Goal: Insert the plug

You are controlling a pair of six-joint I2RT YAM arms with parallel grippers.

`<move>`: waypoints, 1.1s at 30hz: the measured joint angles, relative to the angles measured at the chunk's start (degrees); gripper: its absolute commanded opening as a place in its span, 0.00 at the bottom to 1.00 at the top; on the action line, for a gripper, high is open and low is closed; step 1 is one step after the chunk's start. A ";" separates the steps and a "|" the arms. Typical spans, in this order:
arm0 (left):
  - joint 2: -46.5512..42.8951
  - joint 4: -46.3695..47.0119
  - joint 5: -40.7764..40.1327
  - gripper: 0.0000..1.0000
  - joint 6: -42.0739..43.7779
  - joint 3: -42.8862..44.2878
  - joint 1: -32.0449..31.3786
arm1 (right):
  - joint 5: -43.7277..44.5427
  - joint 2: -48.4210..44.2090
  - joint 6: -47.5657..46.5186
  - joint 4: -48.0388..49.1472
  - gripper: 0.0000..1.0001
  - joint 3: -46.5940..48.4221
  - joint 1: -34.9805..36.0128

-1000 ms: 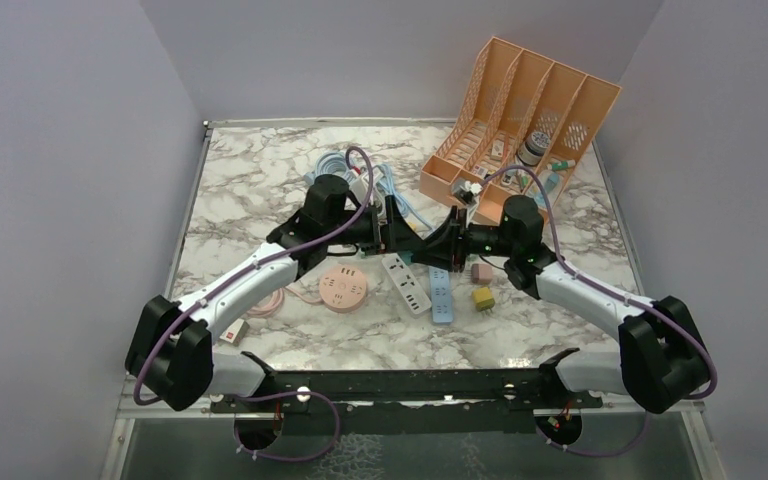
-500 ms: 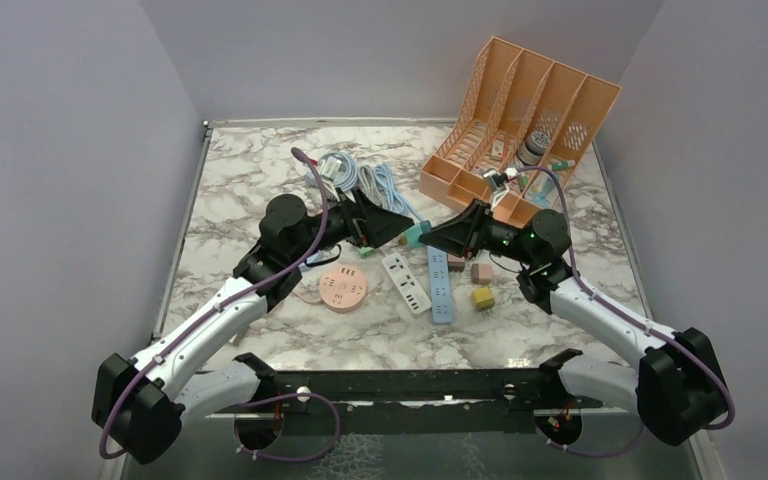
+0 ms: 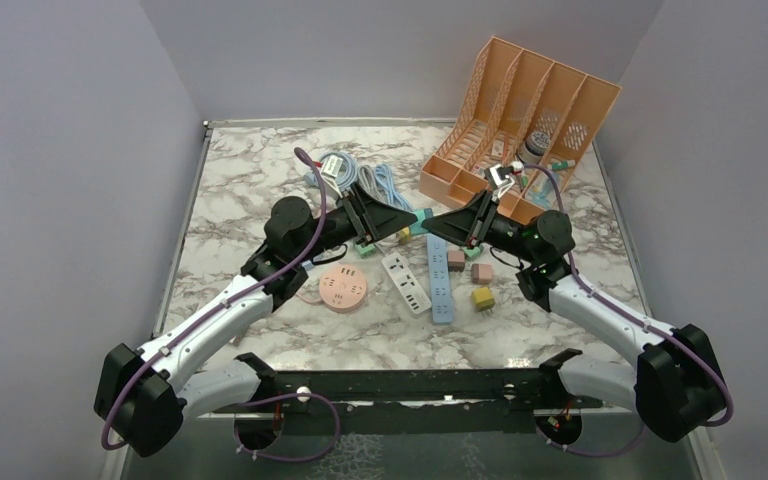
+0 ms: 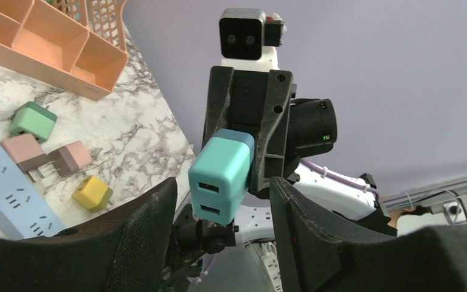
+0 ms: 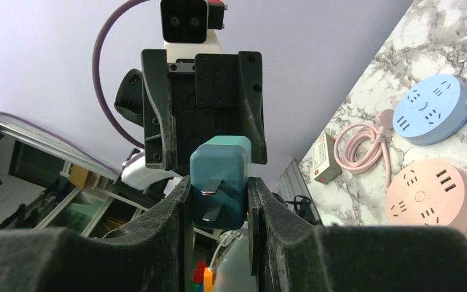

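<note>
The plug is a teal two-port charger block [image 4: 222, 176] with two metal prongs [image 5: 219, 182]. My right gripper [image 5: 219, 185] is shut on it and holds it in the air, prongs facing its own camera. My left gripper [image 4: 222, 188] faces it from the other side. Its fingers [image 4: 140, 231] straddle the block with a gap on each side, so it is open. Seen from above, the two grippers [image 3: 400, 225] [image 3: 438, 228] meet tip to tip above the table, with the plug [image 3: 418, 226] between them. A white power strip [image 3: 405, 282] and a blue one [image 3: 440, 282] lie below.
A round pink socket [image 3: 343, 287] and a round blue socket [image 5: 432, 109] lie to the left, with coiled cables [image 3: 360, 180] behind. Small pink [image 3: 481, 271] and yellow [image 3: 483, 297] plugs sit right of the strips. An orange organizer [image 3: 520, 120] stands at the back right.
Both arms drew back and lifted their grippers higher above the table. The left jaws opened wide, then narrowed around the teal plug, which stays in the right gripper.
</note>
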 measured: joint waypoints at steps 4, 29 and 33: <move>0.09 1.33 0.39 0.52 -2.34 -0.17 -0.42 | 0.09 0.39 1.88 0.50 0.09 0.00 0.07; -2.49 3.41 0.70 0.00 2.56 -2.89 0.46 | 1.51 -3.48 0.35 -7.28 0.57 0.39 0.74; -4.02 -6.14 -1.70 0.00 10.93 -0.85 2.12 | 3.30 -5.77 -3.06 -12.39 0.59 0.28 0.74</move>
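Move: The teal plug is in the right hand's tips, only about 1 cm ahead of the right hand point and 1 cm to its left. It already stands between the left hand's open fingers, some 1 cm ahead of the left hand point and 1 cm to its right. From the left hand, the white strip lies roughly 28 cm straight below; at that depth the blue strip is 7 cm right and 2 cm forward, and the far yellow block 13 cm straight ahead. The left fingers close on the teal plug in mid-air, pinching its sides while the hand stays within about 1 cm of its place. Once they have settled, the right fingers, gripping until then, open and let go. The left hand then draws off leftward some 2.5 cm, also slightly forward and down, tipping up roughly 10 degrees; the right eases about 1 cm rightward and down. ##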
